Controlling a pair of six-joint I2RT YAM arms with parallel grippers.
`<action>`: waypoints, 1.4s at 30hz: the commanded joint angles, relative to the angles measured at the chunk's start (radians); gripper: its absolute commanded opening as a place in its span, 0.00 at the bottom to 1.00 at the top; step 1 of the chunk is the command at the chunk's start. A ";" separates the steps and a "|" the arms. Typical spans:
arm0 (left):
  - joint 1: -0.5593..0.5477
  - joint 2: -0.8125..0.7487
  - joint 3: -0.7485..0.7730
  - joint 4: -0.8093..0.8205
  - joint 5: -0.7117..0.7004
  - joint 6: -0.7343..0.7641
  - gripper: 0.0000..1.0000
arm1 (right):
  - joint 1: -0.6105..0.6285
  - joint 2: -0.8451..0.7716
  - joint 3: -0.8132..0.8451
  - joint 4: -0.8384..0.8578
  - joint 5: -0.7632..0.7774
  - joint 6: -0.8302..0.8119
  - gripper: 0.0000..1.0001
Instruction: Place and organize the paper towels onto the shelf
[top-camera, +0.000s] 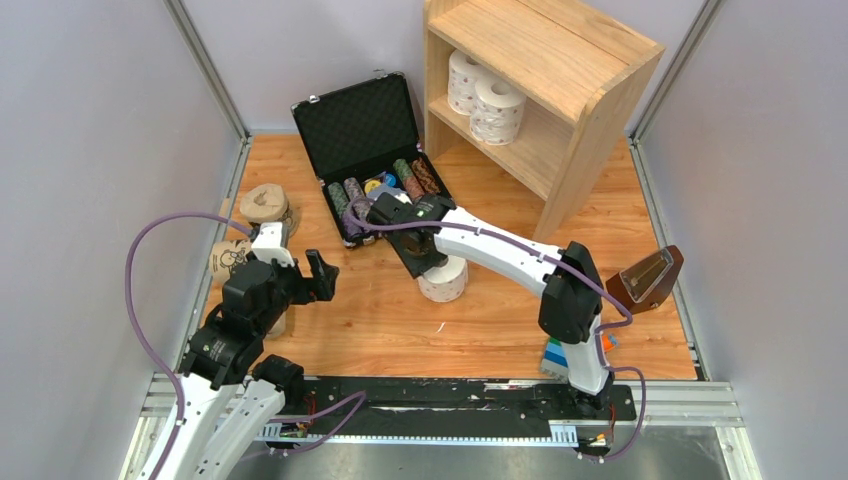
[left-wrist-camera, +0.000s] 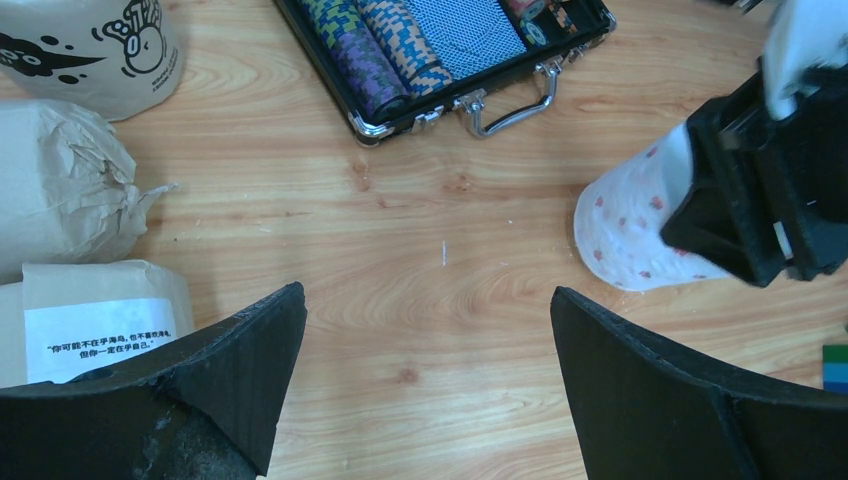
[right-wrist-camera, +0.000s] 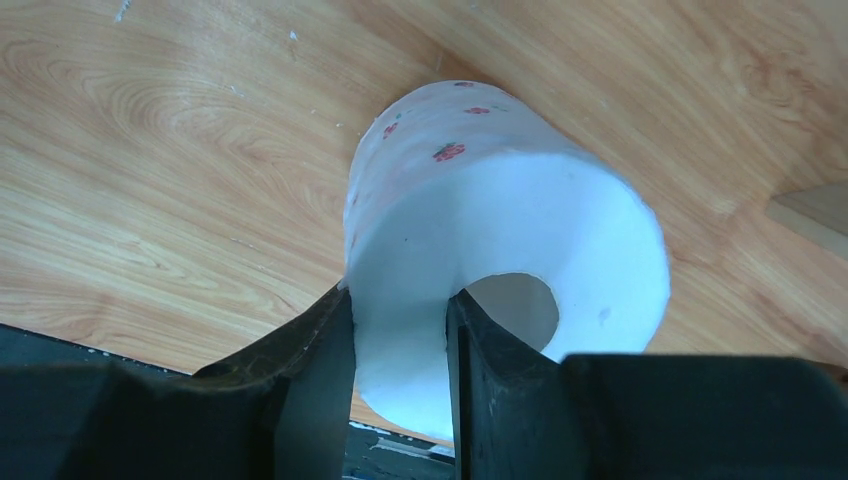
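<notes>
A white paper towel roll with pinkish dots (top-camera: 447, 282) (right-wrist-camera: 500, 210) (left-wrist-camera: 625, 230) stands on the wooden floor in the middle. My right gripper (top-camera: 425, 258) (right-wrist-camera: 400, 300) is shut on its wall, one finger in the core hole and one outside. Two more white rolls (top-camera: 485, 98) sit on the inner board of the light-wood shelf (top-camera: 560, 55) at the back. Three tan-wrapped rolls (left-wrist-camera: 90, 45) (left-wrist-camera: 60, 180) (left-wrist-camera: 100, 325) lie at the left. My left gripper (top-camera: 298, 258) (left-wrist-camera: 428, 295) hangs open beside them over bare wood, holding nothing.
An open black case (top-camera: 370, 150) (left-wrist-camera: 450, 60) with striped poker-chip rows lies behind the right gripper. A brown wedge-shaped object (top-camera: 648, 278) stands at the right edge, with a small coloured stack (top-camera: 555, 355) by the right arm's base. Grey walls close in both sides.
</notes>
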 joint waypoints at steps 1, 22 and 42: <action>-0.002 -0.003 -0.005 0.034 0.001 0.003 1.00 | 0.002 -0.112 0.165 -0.124 0.128 -0.039 0.20; -0.003 -0.004 -0.005 0.035 0.003 0.003 1.00 | -0.213 -0.239 0.451 -0.077 0.516 -0.326 0.21; -0.004 -0.006 -0.003 0.030 -0.011 0.000 1.00 | -0.394 -0.259 0.351 0.114 0.437 -0.433 0.27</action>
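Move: The free spot on the shelf board for the paper towel roll, still pinched in the right hand, lies about 18 cm ahead of that hand, 19 cm to its right and 17 cm above. The nearer shelved roll stands about 5 cm farther out and 6 cm left of the spot; the open chip case lies some 13 cm ahead of the hand, 7 cm left and 6 cm below. From the left hand, the spot is roughly 22 cm ahead, 36 cm right and 8 cm up. Keeping its pinch on the wall of the last paper towel roll, the right hand first lifts it fast, then swings right and forward towards the shelf opening, for about 24 cm up, 18 cm right and 15 cm forward in all. On the way the wrist tips the fingers some 40 degrees up towards the shelf and turns a little clockwise, slowing as it brings the roll in beside the nearer shelved roll, its far side passing under the top board. ##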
